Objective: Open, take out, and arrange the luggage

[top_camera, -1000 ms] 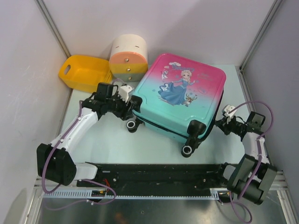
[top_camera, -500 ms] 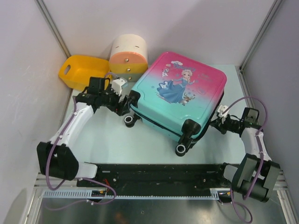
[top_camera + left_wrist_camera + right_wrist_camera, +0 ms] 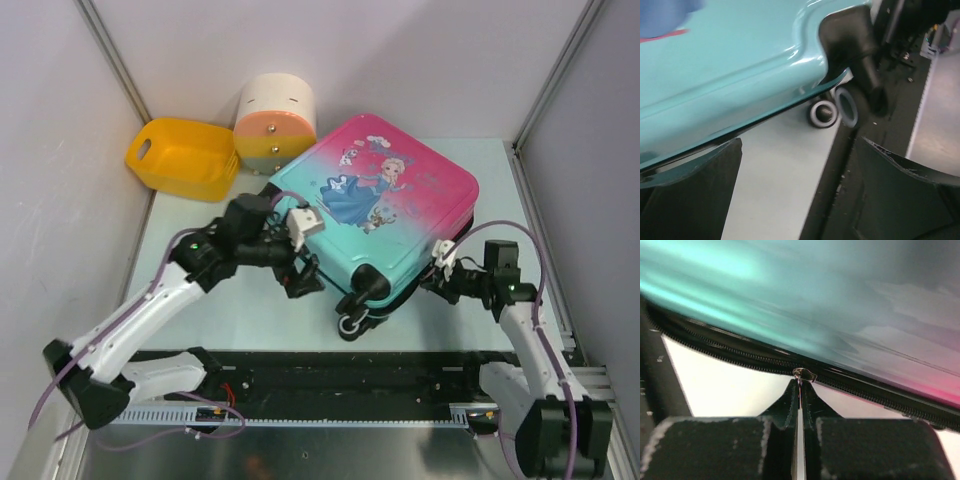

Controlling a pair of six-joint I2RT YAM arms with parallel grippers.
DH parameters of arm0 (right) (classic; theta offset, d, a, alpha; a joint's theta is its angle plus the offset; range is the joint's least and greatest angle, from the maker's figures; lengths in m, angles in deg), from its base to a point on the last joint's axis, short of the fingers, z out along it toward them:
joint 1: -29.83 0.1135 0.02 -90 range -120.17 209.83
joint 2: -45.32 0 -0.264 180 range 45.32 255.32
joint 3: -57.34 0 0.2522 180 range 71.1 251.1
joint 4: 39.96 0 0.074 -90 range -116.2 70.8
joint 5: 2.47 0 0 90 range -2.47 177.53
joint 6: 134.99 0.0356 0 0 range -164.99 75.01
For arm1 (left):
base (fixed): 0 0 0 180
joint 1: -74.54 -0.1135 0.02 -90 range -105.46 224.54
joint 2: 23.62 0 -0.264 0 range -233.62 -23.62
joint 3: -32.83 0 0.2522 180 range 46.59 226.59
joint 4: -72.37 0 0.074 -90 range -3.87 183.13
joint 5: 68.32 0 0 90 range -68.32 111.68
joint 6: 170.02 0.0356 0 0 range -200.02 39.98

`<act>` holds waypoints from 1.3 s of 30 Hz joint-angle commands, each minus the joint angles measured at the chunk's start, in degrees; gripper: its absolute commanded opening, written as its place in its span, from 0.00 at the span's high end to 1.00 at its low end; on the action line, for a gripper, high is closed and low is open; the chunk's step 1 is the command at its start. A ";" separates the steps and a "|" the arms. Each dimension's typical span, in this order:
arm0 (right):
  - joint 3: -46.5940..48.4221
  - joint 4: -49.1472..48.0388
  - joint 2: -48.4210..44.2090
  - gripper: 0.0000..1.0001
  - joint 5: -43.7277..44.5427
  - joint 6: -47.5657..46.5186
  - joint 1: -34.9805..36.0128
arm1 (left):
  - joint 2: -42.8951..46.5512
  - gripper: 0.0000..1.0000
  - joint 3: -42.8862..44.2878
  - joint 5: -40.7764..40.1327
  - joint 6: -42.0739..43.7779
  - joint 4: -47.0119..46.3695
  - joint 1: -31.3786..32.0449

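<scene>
The luggage (image 3: 400, 215), a teal-to-pink hard-shell suitcase with a princess print, lies flat on the table, its black wheels (image 3: 352, 322) toward the near edge. My left gripper (image 3: 305, 275) stands open at its near-left corner, with nothing between its fingers. In the left wrist view the teal shell (image 3: 730, 65) fills the top, a wheel (image 3: 822, 113) shows beyond it, and the gripper (image 3: 797, 167) hangs over bare table. My right gripper (image 3: 438, 273) is at the suitcase's right side. There it (image 3: 800, 386) is shut on the metal zipper pull (image 3: 805, 373) of the black zip (image 3: 720, 356).
A yellow plastic basket (image 3: 180, 155) and a cream-orange-yellow round drawer box (image 3: 275, 122) stand at the back left, the box close to the suitcase's far corner. A black rail (image 3: 340, 370) runs along the near edge. Grey walls close both sides.
The suitcase has swung. My left gripper has opened wide and moved to the near-left corner. The right gripper, still shut, has moved left along the zip.
</scene>
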 commanded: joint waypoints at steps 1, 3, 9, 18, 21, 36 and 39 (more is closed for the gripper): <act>-2.08 -4.84 -8.62 1.00 -2.50 15.83 10.62 | -3.54 0.00 -0.12 -3.58 -8.40 0.25 8.97; -4.18 -7.03 -12.83 1.00 0.66 21.35 14.23 | -3.89 0.00 -0.30 -6.14 -9.46 0.16 11.89; -4.99 -13.46 -13.91 1.00 13.33 26.22 22.51 | -3.28 0.00 -3.11 -6.59 -7.02 0.25 19.28; -4.99 -16.44 -11.27 1.00 19.39 29.21 26.99 | -8.37 0.09 -3.82 -16.94 -8.68 -1.07 20.34; -4.90 -17.32 -11.27 1.00 22.72 29.47 27.35 | -12.24 0.18 -1.88 -15.82 -9.46 -1.25 20.34; -3.05 -9.86 -16.98 1.00 24.51 21.84 10.93 | -3.47 1.00 -13.21 -13.81 1.58 0.50 12.09; -2.96 -8.27 -17.16 1.00 21.00 16.74 4.51 | -0.83 1.00 -13.92 -10.47 6.59 1.73 6.91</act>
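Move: The suitcase's near wheel lies about 5 cm back, 6 cm right and 11 cm below the open left hand; its black caster housing is level with that hand in reach, some 10 cm right and 6 cm down. The right hand already pinches the zipper pull on the suitcase's side; the pink far-right corner is roughly 16 cm ahead and 8 cm right at hand height, the wheel 9 cm back and 15 cm left, 3 cm higher. Left sinks back about 10 cm and grips the wheel while right drags the zipper pull back-left, then forward-right. ##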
